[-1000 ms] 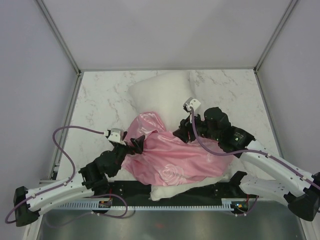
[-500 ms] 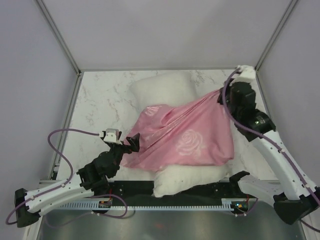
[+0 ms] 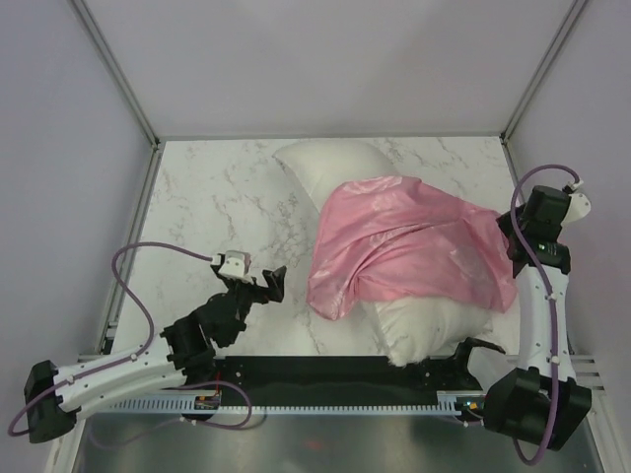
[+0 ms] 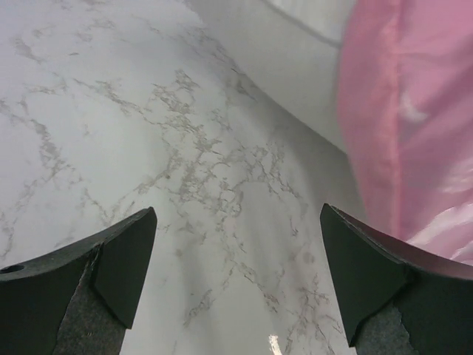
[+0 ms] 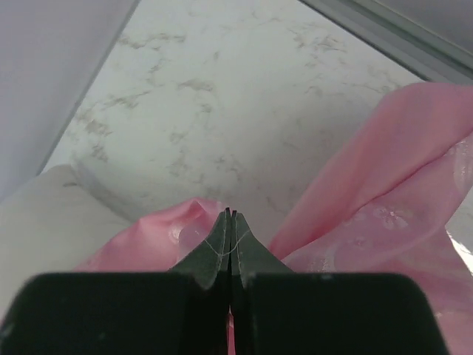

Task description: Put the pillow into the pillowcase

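The white pillow [image 3: 330,169] lies slanted on the marble table, its near end [image 3: 424,330] poking out below the cloth. The pink satin pillowcase [image 3: 414,246] is draped across its middle. At the far right, my right gripper [image 3: 509,233] is shut on the pillowcase's right edge; in the right wrist view the jaws [image 5: 230,214] are pressed together with pink pillowcase cloth [image 5: 369,185] pinched between them and the pillow [image 5: 44,222] at the left. My left gripper [image 3: 272,282] stands open over bare marble, left of the cloth. The left wrist view shows its fingers [image 4: 111,259] wide apart, the pillow [image 4: 295,44] and the pillowcase [image 4: 414,111] beyond.
Grey walls and a metal frame rail [image 3: 138,227] enclose the marble table [image 3: 207,207]. The black base rail [image 3: 325,370] runs along the near edge. A purple cable [image 3: 128,266] loops beside the left arm.
My right gripper has shut on the pillowcase and swung far to the right, dragging the cloth over the pillow, which also shifted right. The cloth has pulled away from my open left gripper.
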`<state>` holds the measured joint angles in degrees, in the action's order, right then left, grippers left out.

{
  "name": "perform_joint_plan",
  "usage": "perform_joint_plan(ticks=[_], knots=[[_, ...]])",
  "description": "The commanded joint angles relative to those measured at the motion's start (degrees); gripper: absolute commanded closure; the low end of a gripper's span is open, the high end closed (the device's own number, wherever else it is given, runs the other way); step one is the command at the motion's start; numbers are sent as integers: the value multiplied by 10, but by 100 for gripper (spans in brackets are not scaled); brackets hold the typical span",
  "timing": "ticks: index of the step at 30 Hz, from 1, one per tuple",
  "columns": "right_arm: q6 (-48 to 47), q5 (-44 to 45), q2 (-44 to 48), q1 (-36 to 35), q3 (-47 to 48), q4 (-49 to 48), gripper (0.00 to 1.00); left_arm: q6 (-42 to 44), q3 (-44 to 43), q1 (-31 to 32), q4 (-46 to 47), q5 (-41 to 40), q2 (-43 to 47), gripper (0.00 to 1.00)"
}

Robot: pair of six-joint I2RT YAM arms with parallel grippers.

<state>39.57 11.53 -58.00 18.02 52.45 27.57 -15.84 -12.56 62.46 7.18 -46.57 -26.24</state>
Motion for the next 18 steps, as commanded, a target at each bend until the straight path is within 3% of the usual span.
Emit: perform_joint_plan(ticks=[1, 3, 6, 7, 9, 14, 15, 18], knots=[[-37, -162, 60, -1, 2, -85, 100, 21, -34, 2, 76, 113, -77, 0], [-53, -227, 61, -2, 17, -120, 100, 31, -47, 2, 103, 191, -158, 0], [-55, -357, 35, -4, 84, -121, 100, 16, -97, 2, 115, 240, -277, 0], [-55, -435, 20, -4, 121, -121, 100, 13, -109, 2, 120, 243, -304, 0], [-52, -489, 13, -12, 157, -119, 100, 5, -130, 2, 126, 237, -387, 0], [-26, -496, 53, -28, 244, -138, 100, -33, -242, 2, 103, 218, -535, 4], [-15, -496, 55, -28, 271, -145, 100, -46, -312, 2, 65, 173, -590, 5], [39, -502, 47, -28, 309, -180, 100, -37, -408, 1, 8, 105, -652, 0]])
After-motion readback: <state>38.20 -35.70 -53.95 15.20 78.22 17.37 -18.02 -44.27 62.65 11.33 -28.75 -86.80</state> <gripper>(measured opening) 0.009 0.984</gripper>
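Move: The left hand, open, has the pillowcase's left edge about 15 cm to its right, 6 cm ahead and 8 cm lower; the pillow's exposed far part is some 32 cm ahead and 17 cm right, and the near white bulge 37 cm right, 7 cm back. The right hand already grips the case's right corner; the case's middle lies about 21 cm to its left, level fore-and-aft and 12 cm lower, the near white bulge 21 cm left and 16 cm back. The left hand sweeps about 18 cm to the right and some 7 cm down onto the pillowcase's left side, easing forward at the end, its wrist rolling left side up, tipping down and turning clockwise, until the fingers, still wide open, meet the cloth with a fold between them. Meanwhile the right hand keeps its shut grip on the right corner and hauls it up about 26 cm and 16 cm left, in over the case, the fingers swinging counter-clockwise and tilting upward by some 60 degrees in all. ##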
